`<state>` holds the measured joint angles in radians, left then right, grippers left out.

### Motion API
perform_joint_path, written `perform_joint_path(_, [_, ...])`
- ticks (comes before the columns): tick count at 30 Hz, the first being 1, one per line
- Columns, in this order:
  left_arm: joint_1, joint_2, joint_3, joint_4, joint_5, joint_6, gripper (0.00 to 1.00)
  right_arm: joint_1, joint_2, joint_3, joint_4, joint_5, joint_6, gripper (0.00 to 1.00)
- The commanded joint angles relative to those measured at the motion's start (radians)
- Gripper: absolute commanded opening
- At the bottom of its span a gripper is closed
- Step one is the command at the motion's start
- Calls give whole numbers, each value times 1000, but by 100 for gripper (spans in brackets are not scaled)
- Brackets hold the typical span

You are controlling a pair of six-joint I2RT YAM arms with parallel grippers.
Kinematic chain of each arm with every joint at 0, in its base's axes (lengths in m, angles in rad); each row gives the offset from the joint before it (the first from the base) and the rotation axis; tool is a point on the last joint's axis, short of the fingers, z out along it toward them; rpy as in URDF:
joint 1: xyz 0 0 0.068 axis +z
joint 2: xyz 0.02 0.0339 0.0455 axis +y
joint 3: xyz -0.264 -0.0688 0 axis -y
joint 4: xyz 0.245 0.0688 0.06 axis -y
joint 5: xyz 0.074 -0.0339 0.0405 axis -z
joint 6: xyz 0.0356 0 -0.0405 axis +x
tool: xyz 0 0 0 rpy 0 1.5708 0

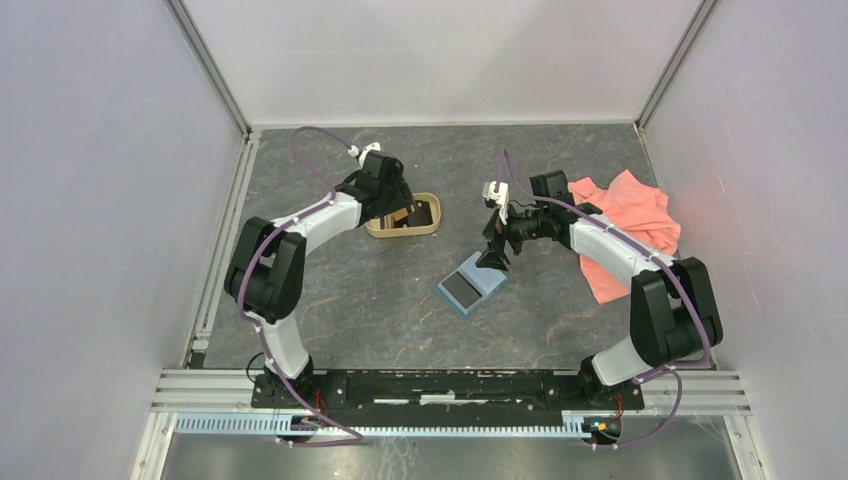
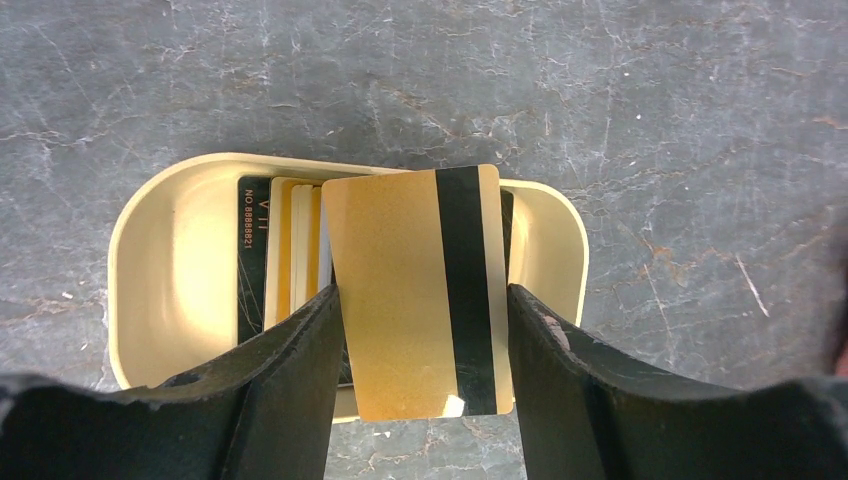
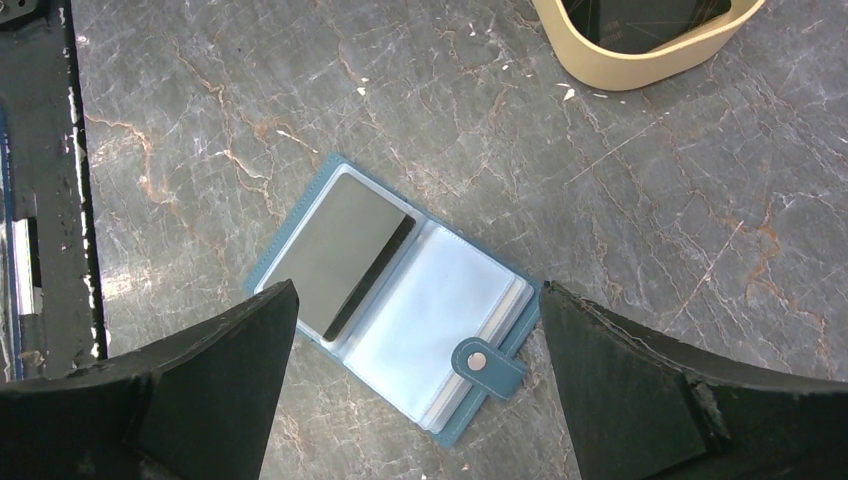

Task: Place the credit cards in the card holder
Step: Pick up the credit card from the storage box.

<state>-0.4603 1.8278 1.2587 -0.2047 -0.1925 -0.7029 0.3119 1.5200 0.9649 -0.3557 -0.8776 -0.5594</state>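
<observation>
A gold credit card [image 2: 395,290] with a black stripe sits edge to edge between my left gripper's [image 2: 423,292] two fingers, which are shut on it, just above the tan tray [image 2: 160,220]. Several more credit cards [image 2: 290,250], one of them black, lie in that tray. The teal card holder [image 3: 440,310] lies open on the table with a dark card [image 3: 350,255] in its left pocket. My right gripper [image 3: 417,290] hangs open directly above it, empty. The top view shows the left gripper [image 1: 400,205] over the tray [image 1: 400,232] and the right gripper [image 1: 493,255] over the card holder [image 1: 470,283].
A pink cloth [image 1: 625,225] lies crumpled at the right, behind the right arm. The tray stands to the left of the card holder and further back. White walls enclose the dark marbled table on three sides.
</observation>
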Motion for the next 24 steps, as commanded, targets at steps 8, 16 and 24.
perform_joint_path(8, [152, -166, -230, 401, 542, -87, 47, 0, -11, 35, 8, -61, -7, 98])
perform_joint_path(16, [216, -200, -346, 736, 915, -239, 42, 0, -40, 10, 59, -164, 56, 98])
perform_joint_path(24, [210, -193, -488, 1370, 1164, -597, 40, -6, -87, -26, 183, -303, 211, 98])
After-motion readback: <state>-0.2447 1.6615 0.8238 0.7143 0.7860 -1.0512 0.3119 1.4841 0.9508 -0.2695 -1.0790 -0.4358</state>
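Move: The left hand already pinches a tan card above the storage box. The open card holder it is meant for lies about 19 cm back, 17 cm to its right and 7 cm lower. The storage box's middle is straight below by some 5 cm; the dark cards left in it sit 3 cm to the right, level fore and aft. From the empty right hand, the card holder is roughly 5 cm back, 5 cm left and 9 cm down. Left hand lifts its pinched card about 10 cm, drawing back and right, rolling left-side-down; right hand rises slightly. ##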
